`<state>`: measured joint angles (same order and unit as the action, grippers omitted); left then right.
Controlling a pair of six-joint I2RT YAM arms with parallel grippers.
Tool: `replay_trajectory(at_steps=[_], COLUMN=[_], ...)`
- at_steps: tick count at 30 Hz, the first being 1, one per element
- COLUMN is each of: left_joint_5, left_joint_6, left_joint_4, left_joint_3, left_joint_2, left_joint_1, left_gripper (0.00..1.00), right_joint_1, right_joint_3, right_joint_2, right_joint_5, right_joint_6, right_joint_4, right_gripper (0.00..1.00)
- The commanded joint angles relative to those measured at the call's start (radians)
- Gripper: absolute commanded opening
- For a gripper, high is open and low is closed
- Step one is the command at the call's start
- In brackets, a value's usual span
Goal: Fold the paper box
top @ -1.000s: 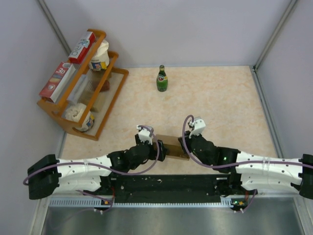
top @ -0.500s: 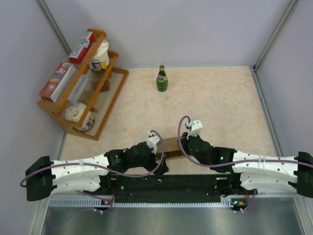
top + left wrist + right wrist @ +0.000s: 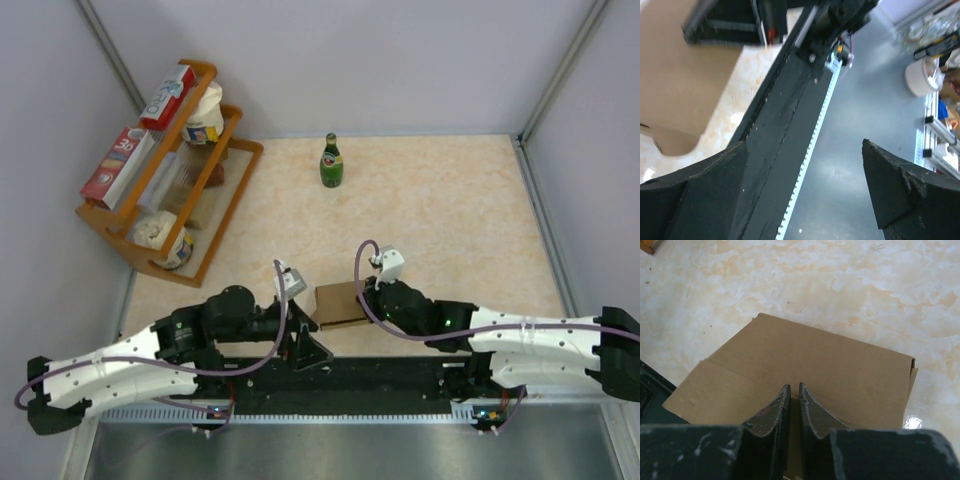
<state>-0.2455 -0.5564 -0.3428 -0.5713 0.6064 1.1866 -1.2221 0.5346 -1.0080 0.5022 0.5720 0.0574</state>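
The paper box [image 3: 338,303] is a small plain brown carton lying on the table just beyond the arm bases. It fills the right wrist view [image 3: 805,355], and a blurred part of it shows in the left wrist view [image 3: 685,85]. My right gripper [image 3: 368,298] is shut, and its tips [image 3: 794,387] lie on the box's top face near its right end. My left gripper [image 3: 305,350] is open and empty. It is off the box, high over the black base rail [image 3: 785,150], with its jaws wide apart [image 3: 804,150].
A green bottle [image 3: 331,162] stands at the back middle. A wooden rack [image 3: 215,215] with red-and-white boxes and tubs stands at the back left. The black base rail [image 3: 380,372] runs along the near edge. Grey walls close in the left, right and back sides.
My left gripper has come off the box's left end, risen and swung back over the base rail. My right gripper and the box have shifted a little to the left.
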Motion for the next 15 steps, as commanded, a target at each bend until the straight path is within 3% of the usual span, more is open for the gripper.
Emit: replay_trajectory(at_steps=[1,8,15], left_joint_5=[0.142,0.469,0.566], left_joint_6=[0.026,0.039,0.023], left_joint_4=[-0.033,0.019,0.068], left_joint_3=[-0.104,-0.107,-0.087], left_joint_2=[-0.060,0.001,0.174], left_joint_1=[0.004,0.002,0.002], left_gripper=[0.99,0.99,0.99], right_joint_1=[-0.010,-0.008,-0.010], right_joint_3=[0.010,0.018,0.025], right_joint_2=[-0.020,-0.040,-0.076], right_joint_5=[-0.088,-0.096,-0.097], right_joint_6=[0.025,0.046,0.060], right_joint_4=[0.035,0.107,0.156], right_gripper=[0.11,0.11,0.12])
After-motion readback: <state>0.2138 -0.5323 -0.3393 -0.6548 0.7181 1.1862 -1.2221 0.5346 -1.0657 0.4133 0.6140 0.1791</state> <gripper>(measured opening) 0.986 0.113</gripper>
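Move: Out in front of the left hand, the lid's front flap lies about 8 cm ahead, 8 cm to its right and some 9 cm lower. The box's middle is roughly 13 cm ahead, 8 cm to the right of that hand and 12 cm below it. The right hand, fingers nearly shut, is at the flap's crease: flap middle about 1 cm back, 1 cm left and 1 cm down; box middle 5 cm ahead, 1 cm left, 6 cm below. Pressing down on the lid at its front crease with nearly shut fingertips, the right hand sinks about 4 cm and eases back a little towards the robot. The left hand swings forward some 8 cm in an arc, rising and then coming back down to its starting height, towards the box's front left corner, turning counter-clockwise, fingers wide open and touching nothing. ##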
